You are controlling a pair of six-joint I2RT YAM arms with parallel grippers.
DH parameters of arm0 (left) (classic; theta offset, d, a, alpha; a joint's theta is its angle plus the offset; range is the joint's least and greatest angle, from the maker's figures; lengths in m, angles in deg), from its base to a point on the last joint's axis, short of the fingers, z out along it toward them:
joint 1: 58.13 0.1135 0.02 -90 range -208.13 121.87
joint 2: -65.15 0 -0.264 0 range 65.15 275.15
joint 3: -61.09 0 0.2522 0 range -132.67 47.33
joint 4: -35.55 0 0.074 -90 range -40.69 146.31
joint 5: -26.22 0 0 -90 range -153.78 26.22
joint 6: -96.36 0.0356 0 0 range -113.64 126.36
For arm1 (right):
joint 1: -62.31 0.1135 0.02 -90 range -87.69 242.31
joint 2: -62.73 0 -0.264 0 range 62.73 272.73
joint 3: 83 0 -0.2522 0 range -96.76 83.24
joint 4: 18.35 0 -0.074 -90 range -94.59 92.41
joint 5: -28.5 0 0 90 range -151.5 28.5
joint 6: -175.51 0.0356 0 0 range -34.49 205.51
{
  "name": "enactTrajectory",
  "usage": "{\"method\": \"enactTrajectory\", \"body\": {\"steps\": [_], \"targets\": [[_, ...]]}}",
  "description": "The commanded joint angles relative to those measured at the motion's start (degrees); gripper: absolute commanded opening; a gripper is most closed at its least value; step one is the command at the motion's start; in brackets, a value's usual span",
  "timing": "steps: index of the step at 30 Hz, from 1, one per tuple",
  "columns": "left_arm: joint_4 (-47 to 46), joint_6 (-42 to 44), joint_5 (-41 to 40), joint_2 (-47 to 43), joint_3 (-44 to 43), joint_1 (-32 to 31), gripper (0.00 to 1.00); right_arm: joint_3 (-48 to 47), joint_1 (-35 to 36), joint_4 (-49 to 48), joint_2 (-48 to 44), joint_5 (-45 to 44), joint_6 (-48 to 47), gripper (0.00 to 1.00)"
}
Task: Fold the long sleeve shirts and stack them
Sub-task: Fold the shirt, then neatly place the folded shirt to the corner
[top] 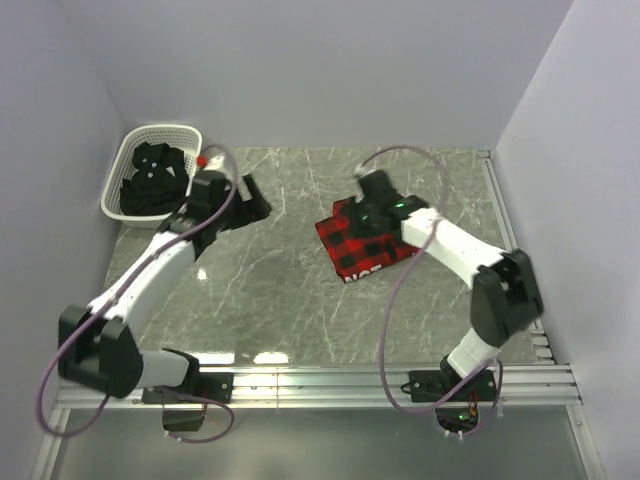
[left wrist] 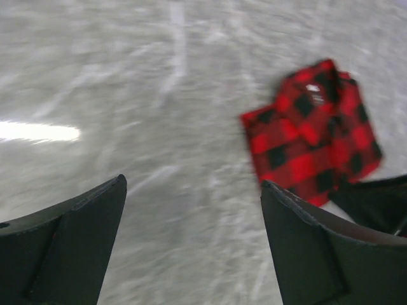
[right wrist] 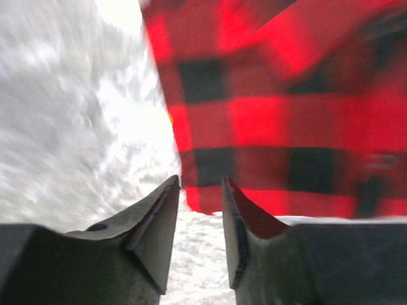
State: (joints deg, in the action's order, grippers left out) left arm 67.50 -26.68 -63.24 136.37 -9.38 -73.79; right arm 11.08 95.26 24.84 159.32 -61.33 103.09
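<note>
The red-and-black flannel shirt (top: 365, 245) lies folded in a rough square right of the table's middle. My right gripper (top: 368, 195) hovers at its far edge. In the right wrist view the gripper (right wrist: 199, 179) is narrowly open, with bare table in the gap and a flannel (right wrist: 267, 114) edge just past the tips. The black shirt (top: 150, 180) is bunched in the basket. My left gripper (top: 255, 200) hangs over bare table near the basket. Seen from the left wrist, this gripper (left wrist: 193, 182) is wide open and holds nothing, with the flannel (left wrist: 311, 133) farther off to the right.
The white lattice basket (top: 160, 130) stands in the far left corner against the walls. A metal rail (top: 320, 380) runs along the near edge and another along the right side. Cables loop over both arms.
</note>
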Motion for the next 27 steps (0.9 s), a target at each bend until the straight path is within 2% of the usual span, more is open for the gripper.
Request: {"method": "enactTrajectory", "body": {"steps": [1, 4, 7, 8, 10, 11, 14, 20, 24, 27], "targets": [[-5.9, -5.9, 4.4, 9.0, -7.7, -6.3, 0.90, 1.6, -8.2, -4.5, -7.3, 1.1, 3.8, 0.42], [-8.1, -8.6, 7.1, 17.9, -13.6, -8.9, 0.80, 5.0, -16.1, -8.9, -9.9, 7.8, 8.7, 0.43], [-11.0, -10.8, 9.8, 25.8, -18.3, -11.8, 0.63, 9.2, -23.2, -14.2, -11.2, 15.9, 13.2, 0.42], [-11.7, -11.3, 10.5, 27.6, -20.4, -12.0, 0.52, 11.2, -24.8, -15.4, -11.2, 17.6, 14.3, 0.42], [-13.3, -12.7, 12.5, 32.9, -22.6, -12.8, 0.44, 13.1, -28.5, -19.5, -10.7, 21.8, 16.8, 0.42], [-13.7, -13.2, 13.2, 34.6, -23.1, -13.0, 0.36, 14.8, -29.4, -20.5, -9.9, 22.6, 17.5, 0.42], [-15.6, -14.2, 14.5, 40.0, -23.9, -13.3, 0.27, 18.3, -32.1, -24.7, -7.1, 24.4, 20.2, 0.42], [-13.7, -13.7, 12.0, 49.0, -25.7, -12.9, 0.20, 24.9, -36.5, -32.0, -1.4, 24.5, 25.4, 0.41], [-12.4, -12.3, 9.8, 50.6, -26.5, -12.8, 0.22, 27.2, -39.4, -30.9, -0.4, 21.6, 25.8, 0.41], [-10.8, -10.7, 8.2, 50.2, -28.2, -12.7, 0.25, 29.3, -41.3, -31.0, -3.7, 21.4, 26.1, 0.41]]}}
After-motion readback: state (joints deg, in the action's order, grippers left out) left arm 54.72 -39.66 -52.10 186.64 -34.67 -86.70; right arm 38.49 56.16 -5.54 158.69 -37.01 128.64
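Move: The shirt's left corner lies about 19 cm to the left hand's right, 8 cm ahead and 17 cm below. The right hand hovers over the shirt; the shirt's right edge is some 18 cm to its right, 3 cm ahead and 8 cm below. The lettered corner lies roughly 5 cm back and 2 cm left of the right hand, also 8 cm below. Both hands swing nearly 20 cm right, sinking to opposite shirt edges, left fingers narrowing, right wrist turning clockwise. ##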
